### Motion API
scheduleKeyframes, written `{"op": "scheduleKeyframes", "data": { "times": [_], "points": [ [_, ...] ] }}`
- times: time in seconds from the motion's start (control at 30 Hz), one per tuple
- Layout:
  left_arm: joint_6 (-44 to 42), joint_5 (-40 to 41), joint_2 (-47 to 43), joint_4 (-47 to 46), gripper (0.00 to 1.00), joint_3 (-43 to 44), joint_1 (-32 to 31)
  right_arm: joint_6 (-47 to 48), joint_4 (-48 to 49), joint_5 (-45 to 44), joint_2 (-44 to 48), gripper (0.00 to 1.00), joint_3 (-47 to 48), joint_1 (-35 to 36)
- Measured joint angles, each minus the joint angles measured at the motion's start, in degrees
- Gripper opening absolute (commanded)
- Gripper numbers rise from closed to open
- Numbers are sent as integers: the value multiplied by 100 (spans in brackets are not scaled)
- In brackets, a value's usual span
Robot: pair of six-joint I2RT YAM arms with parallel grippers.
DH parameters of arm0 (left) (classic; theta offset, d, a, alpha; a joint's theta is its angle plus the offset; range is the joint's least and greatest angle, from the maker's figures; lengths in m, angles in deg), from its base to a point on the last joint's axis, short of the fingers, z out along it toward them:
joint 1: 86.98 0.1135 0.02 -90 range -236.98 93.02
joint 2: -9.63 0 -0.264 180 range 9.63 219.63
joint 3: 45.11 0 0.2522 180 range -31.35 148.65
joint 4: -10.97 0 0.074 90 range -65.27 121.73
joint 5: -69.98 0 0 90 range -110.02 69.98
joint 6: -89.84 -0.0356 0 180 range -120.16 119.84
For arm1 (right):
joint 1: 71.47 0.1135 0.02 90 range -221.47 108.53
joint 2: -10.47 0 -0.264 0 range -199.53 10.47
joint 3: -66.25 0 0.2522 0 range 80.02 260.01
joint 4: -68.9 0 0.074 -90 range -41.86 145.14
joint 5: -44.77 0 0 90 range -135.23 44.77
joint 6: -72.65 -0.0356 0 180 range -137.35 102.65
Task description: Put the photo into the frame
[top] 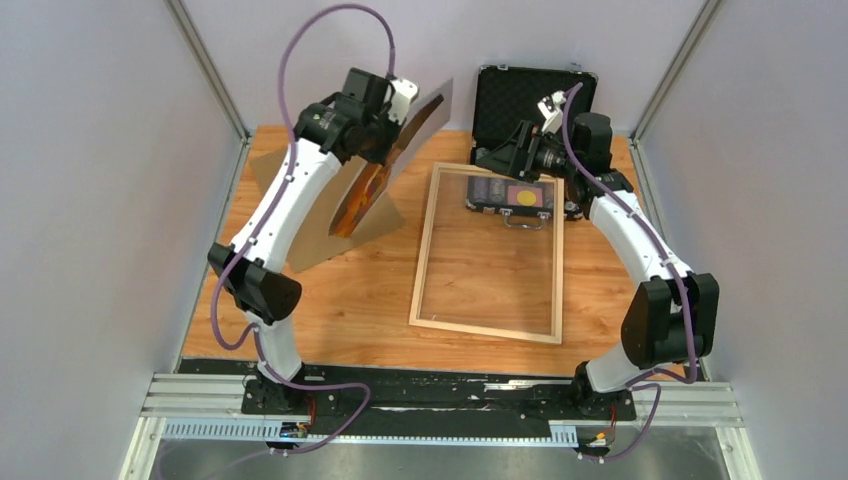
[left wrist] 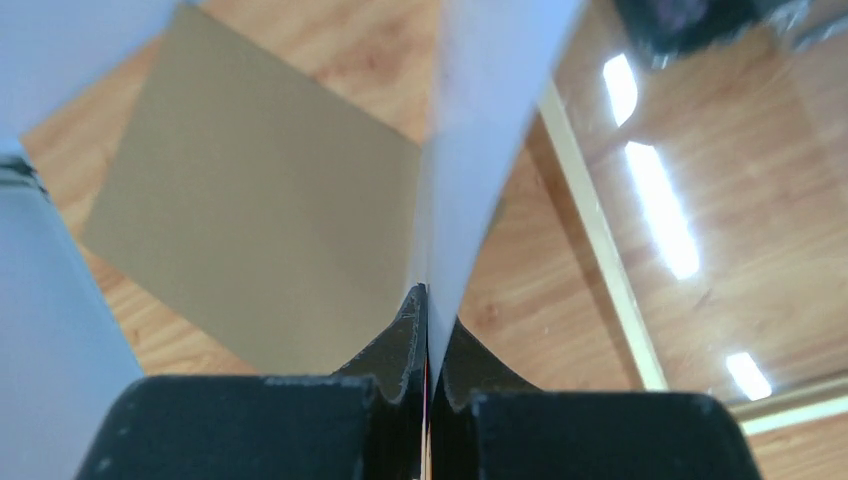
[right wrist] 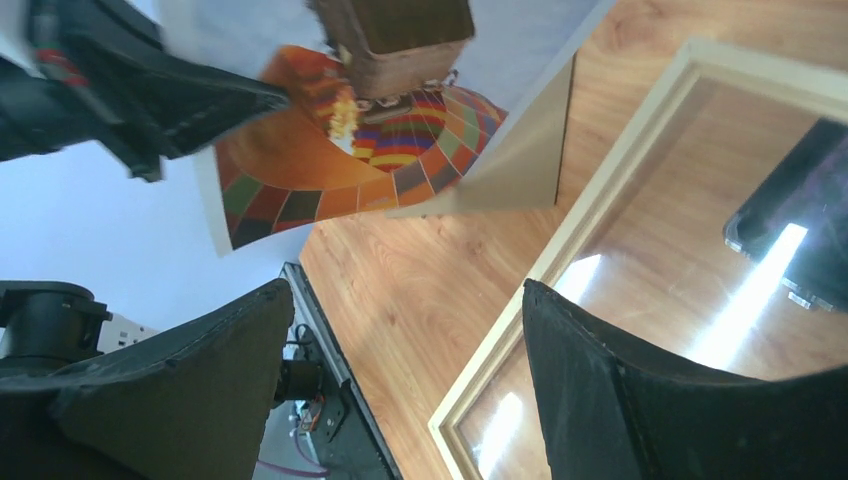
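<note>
My left gripper [top: 398, 122] is shut on one edge of the photo [top: 360, 200] and holds it up on edge, tilted, above the left of the table. Its balloon print [right wrist: 340, 170] faces the right wrist camera. In the left wrist view the white back of the photo [left wrist: 480, 120] runs edge-on out of the closed left gripper [left wrist: 428, 300]. The frame [top: 425, 250], light wood with a clear pane, leans at the table's middle with its far end propped up on the black case, right of the photo. My right gripper [top: 492, 156] hangs open over the frame's far end, and nothing sits in the right gripper [right wrist: 405, 300].
A plain brown backing board [top: 330, 240] lies on the table under the raised photo, left of the frame rail [left wrist: 600, 230]. An open black case [top: 530, 95] stands at the back under the frame's far end. Grey walls close in the left and right sides.
</note>
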Motion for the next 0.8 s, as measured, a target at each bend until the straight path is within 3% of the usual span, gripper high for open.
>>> {"op": "scheduleKeyframes", "data": {
  "times": [0.1, 0.3, 0.8],
  "points": [
    [-13, 74, 81, -76, 0, -793, -107, -125, 227, 13, 155, 83, -505, 0],
    [284, -122, 225, -385, 0, -1547, -474, -461, 758, -9, 551, 84, -1279, 0],
    [1974, -1377, 802, -1370, 0, -1707, -807, -951, 1585, -332, 675, 86, -2124, 321]
  ]
}}
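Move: The photo is already pinched in the left hand, its middle 6 cm or so below the fingers. The frame's middle lies roughly 24 cm to that hand's right, 7 cm back and 32 cm below; the cardboard is about 15 cm to the hand's left and 6 cm farther out, the poker case 32 cm right and 8 cm out, both about 30 cm down. From the empty right hand, the photo's middle is some 20 cm left, 2 cm ahead and slightly lower. Down first, about 11 cm, then mostly to the right by some 12 cm with a little more sinking, the left hand carries the photo back towards the frame, its fingers shut and tipping about 20 degrees further down. The right hand, still wide open, eases some 6 cm down and 4 cm back, without visibly touching the photo. ##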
